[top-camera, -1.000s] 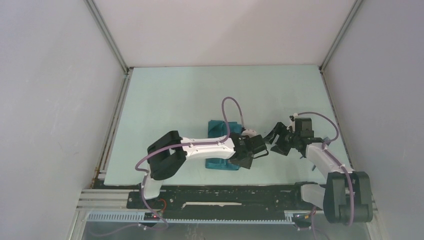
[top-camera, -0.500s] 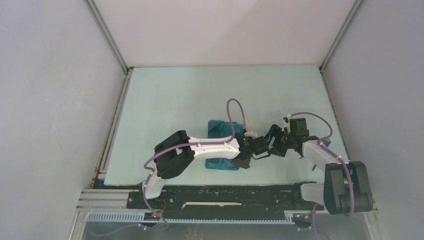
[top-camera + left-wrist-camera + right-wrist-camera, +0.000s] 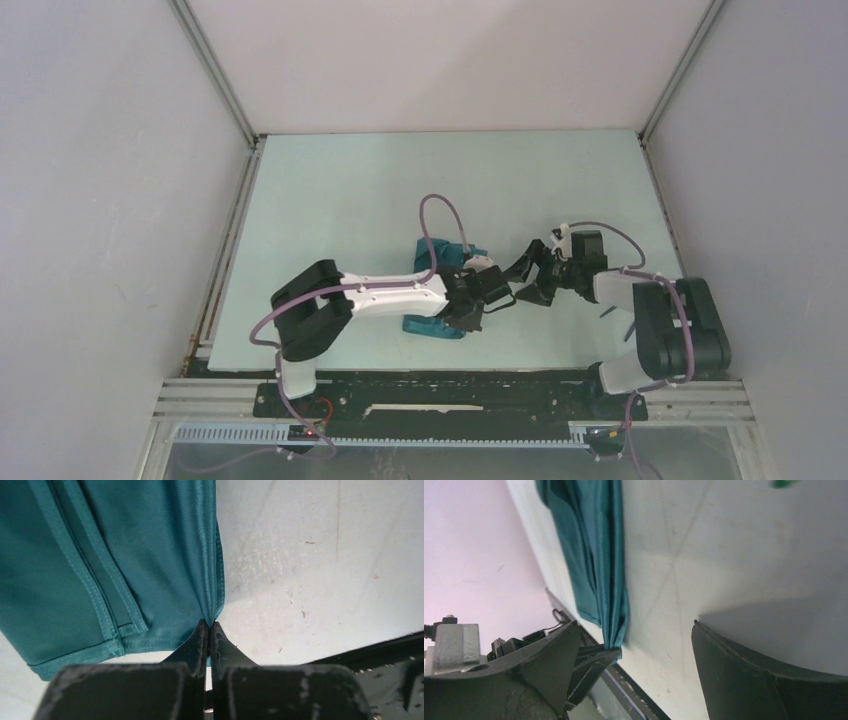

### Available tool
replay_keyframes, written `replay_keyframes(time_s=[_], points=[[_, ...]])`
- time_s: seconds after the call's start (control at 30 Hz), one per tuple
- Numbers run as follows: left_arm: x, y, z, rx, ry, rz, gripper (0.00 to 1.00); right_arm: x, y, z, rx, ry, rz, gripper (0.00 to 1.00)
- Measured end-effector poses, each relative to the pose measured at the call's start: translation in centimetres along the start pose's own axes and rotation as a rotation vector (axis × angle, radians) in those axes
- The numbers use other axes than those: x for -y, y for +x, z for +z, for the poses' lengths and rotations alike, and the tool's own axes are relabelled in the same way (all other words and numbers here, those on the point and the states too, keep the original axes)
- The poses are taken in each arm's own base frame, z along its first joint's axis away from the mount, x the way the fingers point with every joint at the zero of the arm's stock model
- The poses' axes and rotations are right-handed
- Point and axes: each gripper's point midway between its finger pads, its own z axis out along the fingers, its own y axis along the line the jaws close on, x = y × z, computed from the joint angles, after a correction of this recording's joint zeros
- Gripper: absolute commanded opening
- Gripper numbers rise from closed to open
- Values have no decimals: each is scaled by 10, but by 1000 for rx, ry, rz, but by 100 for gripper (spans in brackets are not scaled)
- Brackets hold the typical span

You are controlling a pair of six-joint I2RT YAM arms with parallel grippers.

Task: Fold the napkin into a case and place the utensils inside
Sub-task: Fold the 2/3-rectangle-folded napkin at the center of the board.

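The teal napkin (image 3: 430, 327) lies folded lengthwise into a narrow oblong on the pale table, and my left arm covers most of it. In the left wrist view the napkin (image 3: 100, 555) fills the upper left. My left gripper (image 3: 210, 624) is shut on its right-hand folded edge near the corner. My right gripper (image 3: 631, 630) stands open just right of that corner, with nothing between its fingers (image 3: 559, 650). From above, the two grippers (image 3: 497, 298) (image 3: 524, 280) almost meet. Thin dark slivers (image 3: 629, 333) beside the right forearm may be the utensils, mostly hidden.
The light green table (image 3: 350, 190) is walled by white panels at the back and both sides. A black rail (image 3: 440, 392) with the arm bases runs along the near edge, close below the napkin. A small green speck (image 3: 781, 484) lies on the table.
My left gripper has shut on the napkin's edge and drawn slightly left. The right arm has swung left toward it, with its jaws a little wider.
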Motion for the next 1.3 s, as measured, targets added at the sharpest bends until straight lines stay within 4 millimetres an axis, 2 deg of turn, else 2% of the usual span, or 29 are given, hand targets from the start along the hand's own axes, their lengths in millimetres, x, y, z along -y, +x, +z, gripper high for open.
replay_keyframes(time_s=[0.3, 0.5, 0.7, 0.93, 1.23, 1.3], points=[[2, -26, -36, 84, 100, -60, 0, -35, 5, 40, -78, -181, 37, 92], [2, -30, -41, 94, 112, -67, 0, -48, 10, 57, -99, -233, 65, 88], [-1, -29, -44, 96, 113, -68, 0, -52, 8, 68, -94, -266, 108, 79], [-1, -29, -46, 99, 117, -70, 0, -49, -3, 76, -50, -277, 144, 63], [0, -26, -46, 88, 127, -68, 0, -45, -16, 84, -22, -292, 164, 52], [-1, -24, -44, 84, 125, -68, 0, -44, -18, 85, -18, -293, 166, 45]])
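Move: Right of the folded napkin, the right hand stands open: the far half of its right edge is about 8 cm left, 4 cm ahead and 2 cm lower. The left fingers are already shut on the near right corner, roughly 10 cm left and 8 cm back of the right hand. From the left hand that far half is some 12 cm ahead and 3 cm right, and the napkin's middle 8 cm ahead and 4 cm left. Lifting the pinched corner, the left hand rises about 5 cm with a slight forward drift, tilts some 10 degrees, then holds it up. The right hand sweeps about 8 cm left towards the napkin's right edge, rolling nearly 20 degrees so its left side rises, then pushes forward and slightly down with the edge between its fingers, which close partway without shutting. ##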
